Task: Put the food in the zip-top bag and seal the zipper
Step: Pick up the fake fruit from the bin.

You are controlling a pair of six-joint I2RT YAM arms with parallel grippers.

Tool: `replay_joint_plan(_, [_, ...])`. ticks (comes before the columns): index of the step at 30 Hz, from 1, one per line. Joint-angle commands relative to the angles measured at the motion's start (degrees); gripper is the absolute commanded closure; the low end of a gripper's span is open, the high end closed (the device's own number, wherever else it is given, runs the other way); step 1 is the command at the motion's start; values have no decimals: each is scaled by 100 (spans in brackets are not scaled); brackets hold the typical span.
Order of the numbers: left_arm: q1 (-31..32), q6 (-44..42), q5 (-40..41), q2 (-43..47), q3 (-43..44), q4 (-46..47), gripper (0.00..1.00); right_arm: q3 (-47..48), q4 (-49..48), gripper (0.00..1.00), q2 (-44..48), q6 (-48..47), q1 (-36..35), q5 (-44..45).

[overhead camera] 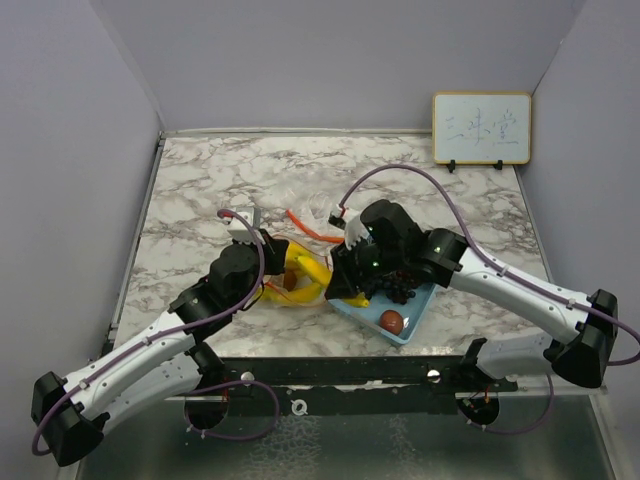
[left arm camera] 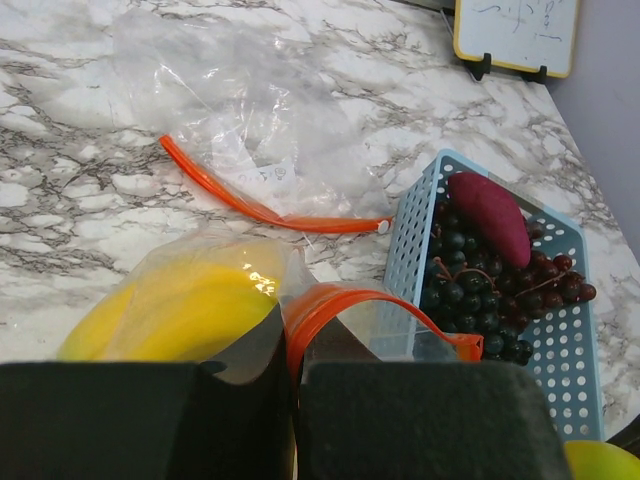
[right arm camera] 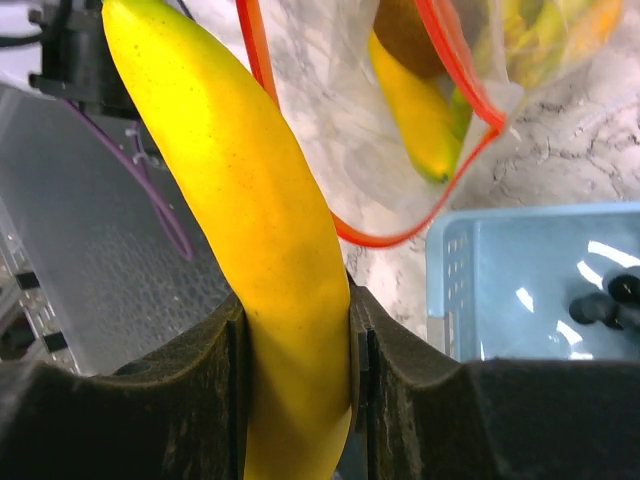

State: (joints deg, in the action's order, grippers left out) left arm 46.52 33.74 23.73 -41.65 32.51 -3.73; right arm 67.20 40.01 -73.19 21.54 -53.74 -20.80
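My left gripper (left arm camera: 292,372) is shut on the orange zipper rim (left arm camera: 345,300) of the zip-top bag (overhead camera: 297,280), holding its mouth up. Yellow bananas (left arm camera: 185,312) lie inside the bag. My right gripper (right arm camera: 298,350) is shut on a yellow banana (right arm camera: 265,220) just in front of the bag's open mouth (right arm camera: 400,232); in the top view it sits between bag and basket (overhead camera: 350,275). Dark grapes (left arm camera: 478,292) and the magenta piece (left arm camera: 490,215) lie in the light blue basket (left arm camera: 415,225). The small red fruit (overhead camera: 391,321) rests at the basket's near end.
A second clear bag (left arm camera: 245,110) with an orange zipper strip (left arm camera: 262,208) lies flat on the marble behind the first. A small whiteboard (overhead camera: 481,128) stands at the back right. The table's near edge and the arm bases are close in front of the basket.
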Motion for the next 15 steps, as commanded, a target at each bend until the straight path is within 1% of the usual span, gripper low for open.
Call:
replay_joint_plan(1, [1,-31,23,-103,208,402,100,-94,-1024,99,-102,560,-23,12])
replay_joint_plan(3, [7,-7,26,-101,167,468,100,-211,-1425,99,-118,824,-23,140])
replay_joint_plan(5, [4,-6,26,-102,151,490,100,-290,-1554,99,-213,1045,-23,346])
replay_joint_plan(8, [-2,-20,33,-80,160,491,100,-305,-1440,99,-512,1144,-22,518])
replay_joint_plan(12, [-2,-42,53,-53,62,649,100,-320,-1560,99,-815,1246,-132,602])
replay_joint_plan(15, [-2,-46,71,-41,36,697,100,-172,-1245,99,-1117,1186,-194,931])
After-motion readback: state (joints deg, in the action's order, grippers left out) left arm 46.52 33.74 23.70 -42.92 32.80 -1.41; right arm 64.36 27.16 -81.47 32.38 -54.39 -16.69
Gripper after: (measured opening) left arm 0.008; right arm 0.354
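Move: The open mouth of the zip-top bag lies about 8 cm to the right hand's left, 3 cm ahead and 9 cm below it; that hand already holds a banana. The blue bin's middle is some 13 cm to its right, 1 cm ahead and 17 cm down, with the brown fruit about 14 cm right, 8 cm back and just as low. From the left hand, still pinching the rim, the mouth is roughly 5 cm right, 3 cm back and 5 cm below. The right hand carries the gripped banana about 5 cm left and forward, then down into the left-held bag's mouth. ##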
